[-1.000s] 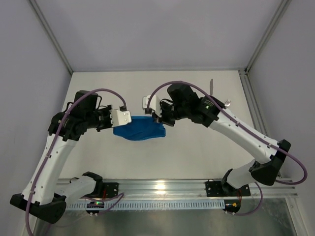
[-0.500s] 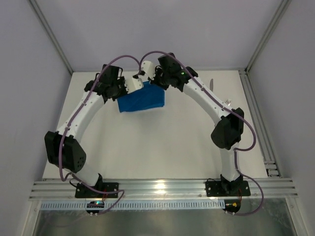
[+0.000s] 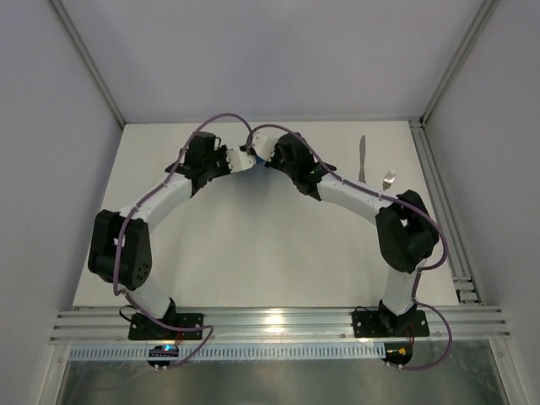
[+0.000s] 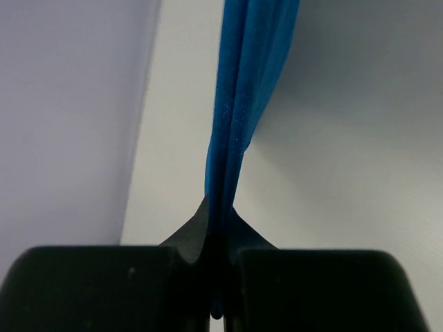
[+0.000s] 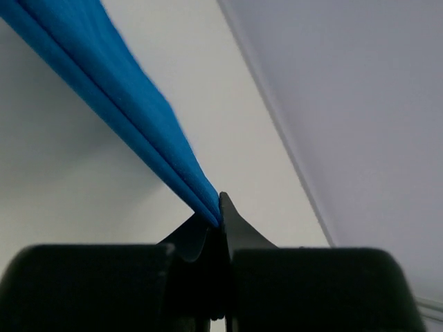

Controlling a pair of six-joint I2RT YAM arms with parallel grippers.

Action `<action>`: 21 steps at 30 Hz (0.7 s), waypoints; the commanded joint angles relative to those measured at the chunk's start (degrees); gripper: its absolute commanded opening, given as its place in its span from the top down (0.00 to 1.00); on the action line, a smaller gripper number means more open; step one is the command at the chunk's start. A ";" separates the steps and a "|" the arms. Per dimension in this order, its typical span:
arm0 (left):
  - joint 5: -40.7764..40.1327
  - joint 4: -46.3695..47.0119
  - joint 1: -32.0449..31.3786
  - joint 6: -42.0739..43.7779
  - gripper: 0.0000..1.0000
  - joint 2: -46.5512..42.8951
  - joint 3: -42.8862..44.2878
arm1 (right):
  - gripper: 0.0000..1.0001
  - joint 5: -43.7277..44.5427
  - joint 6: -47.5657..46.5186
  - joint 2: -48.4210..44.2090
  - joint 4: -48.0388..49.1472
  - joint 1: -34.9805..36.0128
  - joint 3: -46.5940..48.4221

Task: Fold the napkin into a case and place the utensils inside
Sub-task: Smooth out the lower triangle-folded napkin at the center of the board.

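Observation:
The bright blue napkin hangs doubled, two layers edge-on in the left wrist view, with my left gripper shut on its edge. My right gripper is shut on another edge of the napkin, which stretches away up-left. From above, the left gripper and right gripper nearly meet at the far middle of the table, and the two wrists hide the cloth. The utensils lie at the far right: a silver knife and a fork. No case shape shows.
The white table is walled by grey panels at the back and sides, with a metal rail along its right edge. Both arm bases stand on the rail at the near edge.
Both arms carried the napkin from mid-table toward the back wall. The grippers drew close together, and the blue panel seen half a second ago is now hidden beneath the wrists.

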 commanded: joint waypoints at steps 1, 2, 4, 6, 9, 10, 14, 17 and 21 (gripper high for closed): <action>-6.15 2.69 2.24 2.26 1.00 -2.16 -8.76 | 0.96 11.75 -6.58 -1.21 7.88 3.06 -13.61; -5.79 2.69 2.24 2.44 1.00 -2.43 -10.69 | 0.96 12.98 -6.23 -1.03 8.32 4.12 -15.93; -4.74 3.04 2.24 2.79 1.00 -3.92 -16.32 | 0.96 13.43 -5.44 -1.38 11.22 6.49 -22.85; -2.29 1.73 2.24 2.79 1.00 -6.54 -21.14 | 0.96 13.17 -4.30 -2.26 14.20 10.19 -27.18; 0.35 -1.17 2.24 4.81 1.00 -10.24 -26.25 | 0.96 11.08 -0.36 -5.06 15.27 14.49 -33.69; 1.84 -1.87 2.24 6.38 1.00 -12.78 -29.58 | 0.96 10.62 0.62 -5.77 15.53 15.29 -36.49; 4.23 -6.62 2.24 7.28 1.00 -16.14 -34.61 | 0.96 8.86 3.18 -7.62 14.75 19.42 -41.00; 4.76 -8.99 2.24 6.05 1.00 -17.10 -36.55 | 0.96 9.04 4.67 -7.80 9.67 22.24 -41.18; 5.63 -11.71 2.24 5.17 1.00 -18.77 -37.96 | 0.92 6.49 8.27 -9.63 4.20 22.68 -41.08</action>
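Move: Both hands already pinch the napkin's near edge in the air, about 20 cm apart. Its landing spot near the board's centre lies, from the left hand, about 9 cm back, 6 cm right and 18 cm below; from the right hand, roughly 12 cm back, 14 cm left and 20 cm below. The knife is some 27 cm right of the right hand and 8 cm farther out; the fork about 31 cm right and 5 cm back. Both hands keep their pinch on the napkin's near edge and swing it down and back together, about 20 cm towards the base, laying the cloth out on the board. Most of the 17 cm or so of sinking comes early, then they draw back low over the board, the left fingers tipping some 25 degrees further down, the right hand tipping less and turning counter-clockwise. ##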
